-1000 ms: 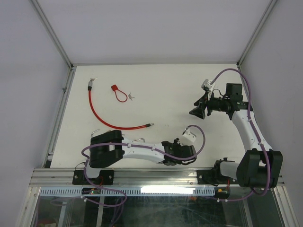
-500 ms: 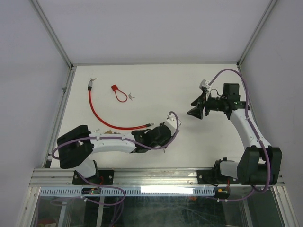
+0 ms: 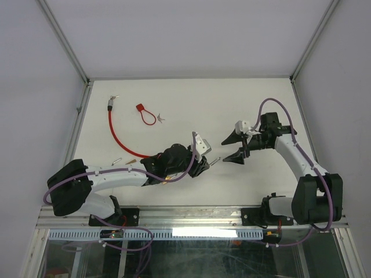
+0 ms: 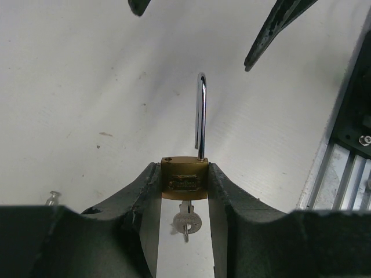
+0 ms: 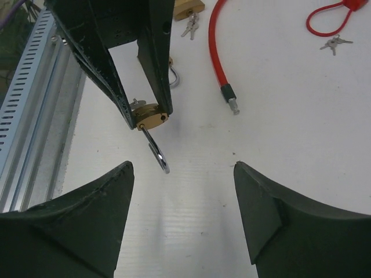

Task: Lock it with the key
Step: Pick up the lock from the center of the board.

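Observation:
A brass padlock (image 4: 184, 179) is clamped between my left gripper's (image 4: 184, 174) fingers, its silver shackle (image 4: 200, 110) swung open and pointing away from the wrist. A small key (image 4: 186, 222) hangs from the keyhole on its underside. My right gripper (image 5: 183, 168) stands open, facing the padlock (image 5: 152, 117), with the shackle tip (image 5: 159, 155) just short of its fingertips and nearer the left one. In the top view the left gripper (image 3: 203, 164) and right gripper (image 3: 225, 150) meet near the table's middle front.
A red cable (image 3: 124, 142) curves across the left of the table, its metal end (image 5: 232, 103) near the left gripper. A red loop seal (image 3: 145, 113) with keys (image 3: 160, 119) lies further back. Another brass padlock (image 5: 189, 7) with keys lies by the left arm. A metal rail (image 5: 35, 116) runs along the front edge.
My left arm has swung the padlock from the front edge up toward the table's middle. My right gripper has come down and left to face it, and its jaws have opened wider.

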`<state>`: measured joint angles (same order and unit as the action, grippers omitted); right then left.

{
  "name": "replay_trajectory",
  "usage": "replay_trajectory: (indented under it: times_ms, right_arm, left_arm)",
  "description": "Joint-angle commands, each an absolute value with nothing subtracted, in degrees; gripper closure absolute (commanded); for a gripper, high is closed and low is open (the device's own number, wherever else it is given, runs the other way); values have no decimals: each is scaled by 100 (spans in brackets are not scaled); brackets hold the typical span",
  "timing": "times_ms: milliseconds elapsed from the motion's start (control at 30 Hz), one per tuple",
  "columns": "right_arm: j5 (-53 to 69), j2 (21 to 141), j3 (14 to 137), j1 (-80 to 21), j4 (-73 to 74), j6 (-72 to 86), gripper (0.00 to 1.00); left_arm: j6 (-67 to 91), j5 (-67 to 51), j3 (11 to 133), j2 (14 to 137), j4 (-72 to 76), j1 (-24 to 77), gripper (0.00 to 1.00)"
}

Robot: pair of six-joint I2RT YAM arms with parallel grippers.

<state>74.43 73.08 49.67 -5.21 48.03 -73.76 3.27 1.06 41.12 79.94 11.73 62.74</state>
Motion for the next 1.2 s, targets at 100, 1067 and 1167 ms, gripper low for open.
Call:
replay_trajectory:
  times_ms: [100, 1067, 1167]
  right_arm:
    - [7470, 7486, 5090, -952, 5472, -8622, 30]
    - [7133, 7711, 5255, -1336, 6002, -9228, 67]
    - [7184, 7733, 5257, -1335, 6032, -9246, 71]
  left_arm:
    - [37, -608, 4086, 7682, 1628, 6216, 100]
    - [96, -930, 4052, 7627, 1617, 6041, 99]
    - [105, -975, 4050, 7638, 1630, 6029, 99]
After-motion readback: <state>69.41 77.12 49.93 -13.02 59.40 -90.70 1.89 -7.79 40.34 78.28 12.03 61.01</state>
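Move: The lock's shackle lies from the right hand about 3 cm back, 4 cm to the left and 4 cm below. The lock body beyond it, pinched by the left fingers, is about 7 cm back, 7 cm left and 5 cm lower; the red cable's metal end lies some 3 cm forward, 15 cm left and 15 cm below. From the left hand the shackle sticks out about 3 cm forward and 4 cm right, level with it. The right hand goes back about 4 cm and sinks 3 cm, easing a little left and turning some 10 degrees counter-clockwise, to bring its fingertips to the lock's shackle while its wide-open fingers narrow by more than half without shutting. The left hand keeps its pinch on the lock body and draws back about 1.5 cm early on, turning slightly clockwise, then holds the shackle out towards the right fingers. ##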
